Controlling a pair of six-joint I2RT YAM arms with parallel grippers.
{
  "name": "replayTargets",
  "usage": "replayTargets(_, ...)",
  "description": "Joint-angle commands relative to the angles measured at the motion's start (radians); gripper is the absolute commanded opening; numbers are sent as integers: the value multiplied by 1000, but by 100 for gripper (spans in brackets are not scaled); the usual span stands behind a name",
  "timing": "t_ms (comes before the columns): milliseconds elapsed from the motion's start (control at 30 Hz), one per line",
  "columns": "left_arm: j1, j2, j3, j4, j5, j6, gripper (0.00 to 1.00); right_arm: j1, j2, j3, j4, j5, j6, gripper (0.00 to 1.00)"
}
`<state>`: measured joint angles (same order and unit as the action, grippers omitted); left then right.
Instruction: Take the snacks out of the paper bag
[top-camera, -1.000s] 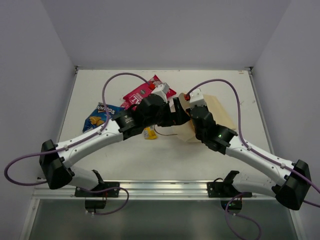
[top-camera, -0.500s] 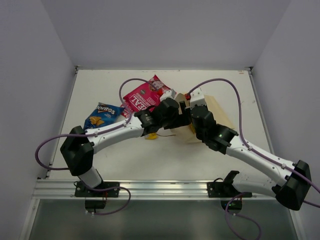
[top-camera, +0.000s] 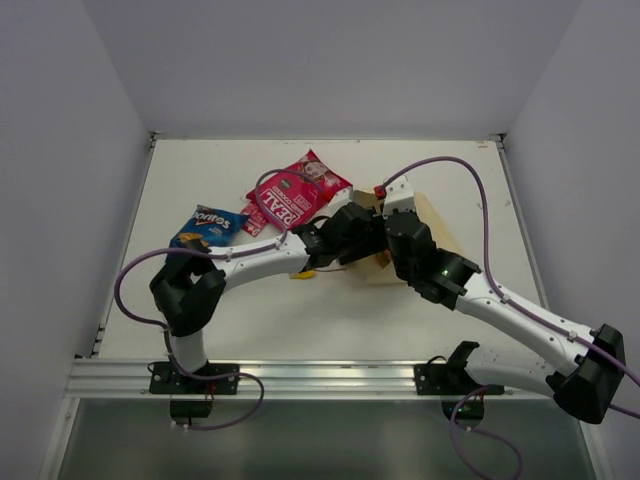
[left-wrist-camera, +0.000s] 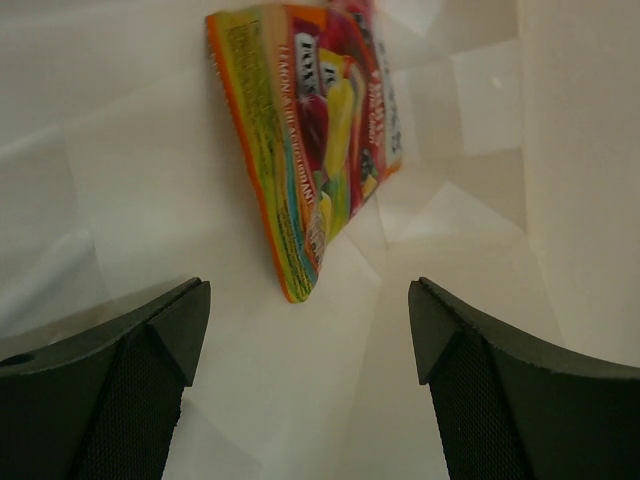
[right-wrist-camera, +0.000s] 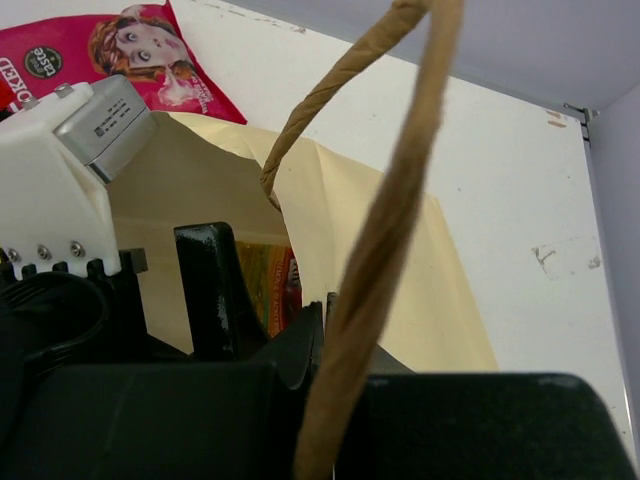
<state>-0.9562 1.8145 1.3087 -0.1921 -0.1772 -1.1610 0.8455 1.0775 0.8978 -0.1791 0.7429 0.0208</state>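
Observation:
The tan paper bag (top-camera: 432, 218) lies on its side, mouth facing left. My right gripper (right-wrist-camera: 330, 305) is shut on the bag's upper mouth edge, with a brown cord handle (right-wrist-camera: 385, 250) looping in front of the camera. My left gripper (left-wrist-camera: 310, 330) is open inside the bag, nothing between its fingers (left-wrist-camera: 150, 370). The multicoloured candy bag (left-wrist-camera: 315, 130) lies just beyond them on the bag's floor, and its edge (right-wrist-camera: 278, 285) shows in the right wrist view. Outside lie the magenta pouch (top-camera: 293, 192), the blue Doritos bag (top-camera: 207, 225) and a small yellow bar (top-camera: 301, 272).
The left arm (top-camera: 255, 262) stretches low across the table's middle, its elbow (top-camera: 185, 290) near the front left. Purple cables arc over both arms. The table's back edge and white walls enclose the work area.
My left arm has pushed rightward into the bag's mouth while its elbow moved inward toward the table's middle. The right gripper has held the bag's edge almost still.

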Motion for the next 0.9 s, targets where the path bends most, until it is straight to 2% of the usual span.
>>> replayTargets(0,-4,45,44,56,-36,-35,85,1,-27,46,23,-33,41,0)
replayTargets(367,-4,146,67,101,-19,-60,83,1,-57,55,4,-94,80,0)
replayTargets(500,-4,140,35,227,18,-52,72,1,-67,43,7,-129,97,0)
replayTargets(667,-4,144,32,275,68,-14,60,1,-64,24,21,-145,99,0)
replayTargets(767,-6,149,23,287,108,-5,51,1,-64,18,38,-143,76,0)
replayTargets(867,-15,149,15,295,128,-3,37,1,-60,13,49,-128,56,0)
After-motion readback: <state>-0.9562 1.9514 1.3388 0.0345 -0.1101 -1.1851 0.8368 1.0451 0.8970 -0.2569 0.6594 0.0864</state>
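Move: The left hand, open inside the paper bag, is going for the last orange snack packet, whose middle lies about 4 cm ahead, 6 cm to the right and 5 cm lower. Out on the table some 12 cm below the hand, the pink crisp packet is about 12 cm ahead and 18 cm left, the yellow snack about 18 cm left and 3 cm back. From the right hand, at the bag's rim, the orange packet is some 17 cm below and 2 cm farther out. Either side of the orange packet's near end, the left fingers close to about half their starting gap. To get there the left hand reaches some 4 cm right and a little forward into the bag, first sinking about 3 cm, then rising 2 cm as the fingers come together. The shut right hand keeps its hold on the bag's rim and eases back about 1 cm. ##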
